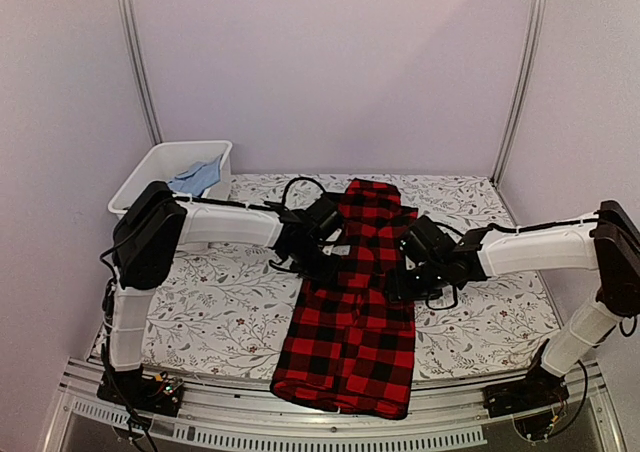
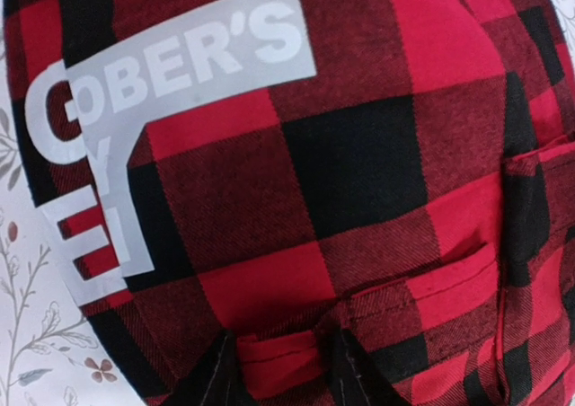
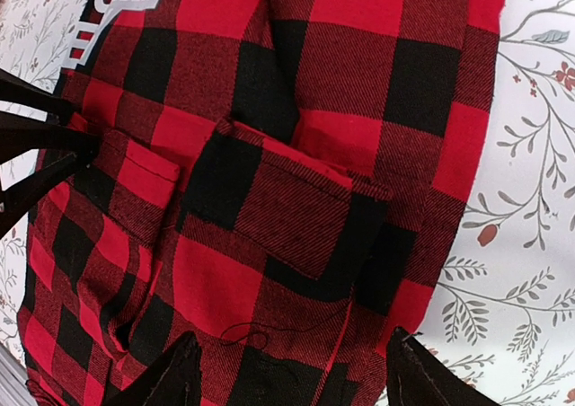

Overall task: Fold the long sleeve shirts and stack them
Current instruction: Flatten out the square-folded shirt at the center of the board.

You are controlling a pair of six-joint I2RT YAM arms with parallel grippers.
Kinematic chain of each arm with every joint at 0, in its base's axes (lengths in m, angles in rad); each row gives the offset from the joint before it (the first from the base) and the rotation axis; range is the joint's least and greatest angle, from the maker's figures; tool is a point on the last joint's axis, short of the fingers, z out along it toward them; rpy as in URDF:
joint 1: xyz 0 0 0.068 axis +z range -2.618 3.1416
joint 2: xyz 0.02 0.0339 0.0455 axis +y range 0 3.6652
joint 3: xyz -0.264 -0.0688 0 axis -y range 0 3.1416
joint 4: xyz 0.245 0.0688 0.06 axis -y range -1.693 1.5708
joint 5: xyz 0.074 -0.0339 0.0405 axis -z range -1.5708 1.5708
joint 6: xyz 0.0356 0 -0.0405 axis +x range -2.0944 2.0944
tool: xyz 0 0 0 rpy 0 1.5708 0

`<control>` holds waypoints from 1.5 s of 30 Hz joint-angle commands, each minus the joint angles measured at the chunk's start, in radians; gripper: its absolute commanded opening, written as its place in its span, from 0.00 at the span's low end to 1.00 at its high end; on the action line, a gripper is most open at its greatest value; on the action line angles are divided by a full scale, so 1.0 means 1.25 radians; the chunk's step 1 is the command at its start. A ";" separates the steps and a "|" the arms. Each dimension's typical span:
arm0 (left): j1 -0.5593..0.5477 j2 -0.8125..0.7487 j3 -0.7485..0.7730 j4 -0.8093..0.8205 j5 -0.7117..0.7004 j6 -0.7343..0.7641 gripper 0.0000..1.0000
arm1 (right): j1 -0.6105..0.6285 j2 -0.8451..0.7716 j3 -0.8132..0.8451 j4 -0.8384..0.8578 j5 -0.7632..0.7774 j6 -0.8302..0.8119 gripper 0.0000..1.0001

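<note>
One long sleeve shirt (image 1: 350, 342) in red-and-black check lies lengthwise down the middle of the table, its lower end over the front edge. My left gripper (image 1: 322, 262) is at its left edge. In the left wrist view the left gripper (image 2: 280, 370) is closing on a raised fold of the shirt (image 2: 359, 154), which fills the gap between the jaws, below white lettering (image 2: 189, 56). My right gripper (image 1: 400, 277) is over the right edge. In the right wrist view the right gripper (image 3: 296, 379) is part open above the shirt (image 3: 296, 110), just below a chest pocket (image 3: 287, 208).
A white bin (image 1: 150, 167) stands at the back left with a blue cloth (image 1: 197, 177) in it. The floral table cover (image 1: 220, 302) shows on both sides of the shirt. Metal frame posts rise at the back corners.
</note>
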State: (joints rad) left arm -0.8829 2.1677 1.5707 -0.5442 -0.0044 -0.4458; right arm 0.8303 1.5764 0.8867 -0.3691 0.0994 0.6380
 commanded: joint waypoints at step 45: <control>0.163 -0.337 -0.122 -0.050 -0.170 -0.024 0.00 | 0.059 0.196 0.242 -0.157 0.198 0.038 0.01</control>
State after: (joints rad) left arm -0.7166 1.7905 1.4071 -0.5751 -0.1806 -0.4908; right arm 0.9154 1.8744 1.1839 -0.5190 0.3035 0.6830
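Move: The left sleeve cuff lies just under the closing left fingers, about 1 cm down. The white lettering is some 6 cm ahead of that hand, and the right cuff roughly 15 cm to its right and 1 cm back. For the right hand, the right cuff is about 3 cm ahead, 3 cm left and 4 cm below, the lettering about 9 cm ahead and 15 cm left, and the shirt's right edge level with it, 4 cm right. Left pinches its cuff, drawing it about 11 cm up and left; right dips forward-left, closing on its cuff. ##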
